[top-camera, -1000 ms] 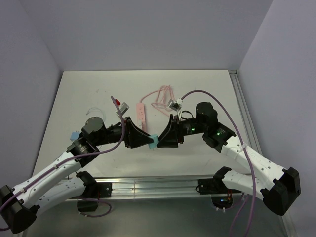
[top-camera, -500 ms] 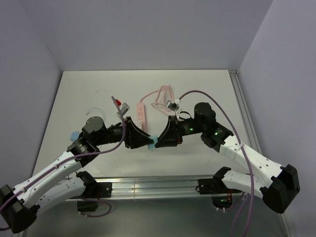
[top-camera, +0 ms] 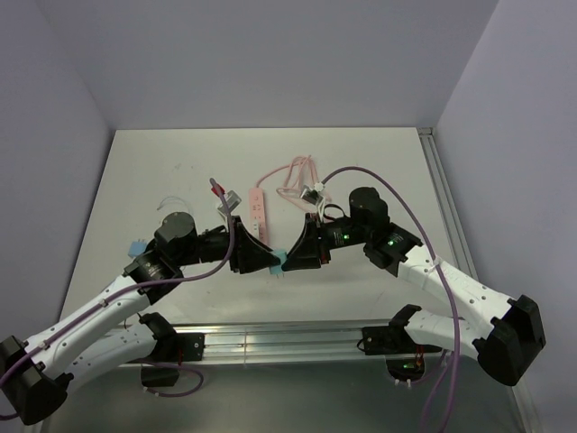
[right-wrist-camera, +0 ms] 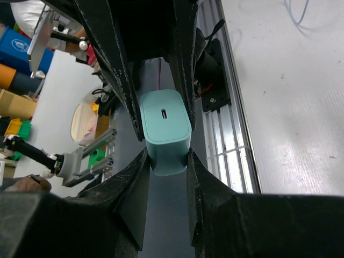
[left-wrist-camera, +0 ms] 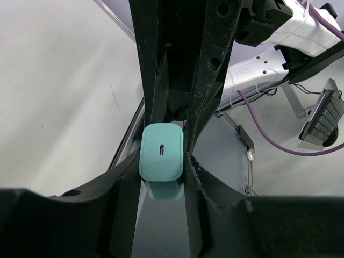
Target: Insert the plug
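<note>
The teal plug (top-camera: 279,262) is held well above the table near its front edge, between the two grippers, which meet tip to tip. My left gripper (top-camera: 270,261) comes from the left and my right gripper (top-camera: 289,259) from the right. In the left wrist view the plug (left-wrist-camera: 161,160) sits between my left fingertips (left-wrist-camera: 132,177), with the right gripper's fingers pressing on it from beyond. In the right wrist view the plug (right-wrist-camera: 165,131) is pinched between my right fingertips (right-wrist-camera: 141,172). A small slot shows on its face. No wire shows on it.
The long pink power strip (top-camera: 260,209) lies just behind the grippers, its pink cable (top-camera: 293,176) coiled further back. A small teal piece (top-camera: 135,246) and a thin pale wire (top-camera: 169,200) lie at the left. A metal rail (top-camera: 270,338) runs along the near edge.
Both arms have shifted slightly, the right arm's elbow moving left. The plug stays between the two grippers at about the same spot.
</note>
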You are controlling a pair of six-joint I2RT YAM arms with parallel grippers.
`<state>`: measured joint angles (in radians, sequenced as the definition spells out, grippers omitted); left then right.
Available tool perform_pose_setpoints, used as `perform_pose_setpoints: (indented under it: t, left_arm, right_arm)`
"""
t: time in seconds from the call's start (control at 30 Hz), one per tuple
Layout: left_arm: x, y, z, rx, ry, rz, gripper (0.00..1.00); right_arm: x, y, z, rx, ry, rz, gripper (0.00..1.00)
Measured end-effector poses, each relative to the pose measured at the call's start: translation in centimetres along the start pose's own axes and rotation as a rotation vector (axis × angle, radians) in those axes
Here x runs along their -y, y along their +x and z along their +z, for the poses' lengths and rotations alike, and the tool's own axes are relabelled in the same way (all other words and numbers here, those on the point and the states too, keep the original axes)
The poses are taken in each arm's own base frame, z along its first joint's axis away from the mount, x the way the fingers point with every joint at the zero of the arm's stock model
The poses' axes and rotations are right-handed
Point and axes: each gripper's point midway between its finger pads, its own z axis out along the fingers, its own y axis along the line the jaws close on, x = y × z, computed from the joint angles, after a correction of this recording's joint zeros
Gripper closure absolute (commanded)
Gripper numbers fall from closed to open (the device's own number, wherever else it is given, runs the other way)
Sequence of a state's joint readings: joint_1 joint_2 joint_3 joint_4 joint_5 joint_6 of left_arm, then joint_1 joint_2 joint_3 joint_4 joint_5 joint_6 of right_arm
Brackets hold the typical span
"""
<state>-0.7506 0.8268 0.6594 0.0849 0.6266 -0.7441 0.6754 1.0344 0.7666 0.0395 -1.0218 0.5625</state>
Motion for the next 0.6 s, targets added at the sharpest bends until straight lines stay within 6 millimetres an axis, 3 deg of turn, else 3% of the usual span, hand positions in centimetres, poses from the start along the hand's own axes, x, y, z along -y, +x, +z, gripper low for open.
perform_pose_setpoints:
  t: [0.2, 0.3, 0.43, 0.6]
  left_arm:
    - [-0.3, 0.5, 0.4, -0.057, -0.007, -0.014, 0.62]
    - [-0.4, 0.7, 0.5, -0.084, -0.016, -0.018, 0.56]
    - [-0.6, 1.0, 0.3, -0.111, -0.038, -0.018, 0.4]
    - [-0.7, 1.3, 0.0, -0.14, -0.062, -0.019, 0.4]
  right_arm:
    - [0.5, 0.4, -0.1, -0.021, 0.03, -0.012, 1.0]
    - [0.7, 0.6, -0.3, -0.033, 0.045, -0.02, 1.0]
    - [1.0, 0.6, -0.3, -0.046, 0.065, -0.021, 1.0]
    - [1.5, 1.2, -0.3, -0.07, 0.081, -0.005, 1.0]
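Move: The teal plug is in the air between the hands, held at both sets of fingertips: about 1 cm to the left hand's right and 1 cm to the right hand's left, level with both. From the right hand, the middle of the pink power strip lies some 28 cm ahead, 8 cm left and 25 cm below. The white charger standing in it is about 21 cm ahead and 8 cm left; the round pink plug is 26 cm ahead and 12 cm right, both similarly low. The teal plug stays pinched in the right fingers and is carried down about 2 cm as that hand tips its fingertips slightly downward. The left hand sinks with it by some 1.5 cm, its tips also dipping under 10 degrees; its fingers stay closed about the plug at first, then open to let go, without backing away yet. ##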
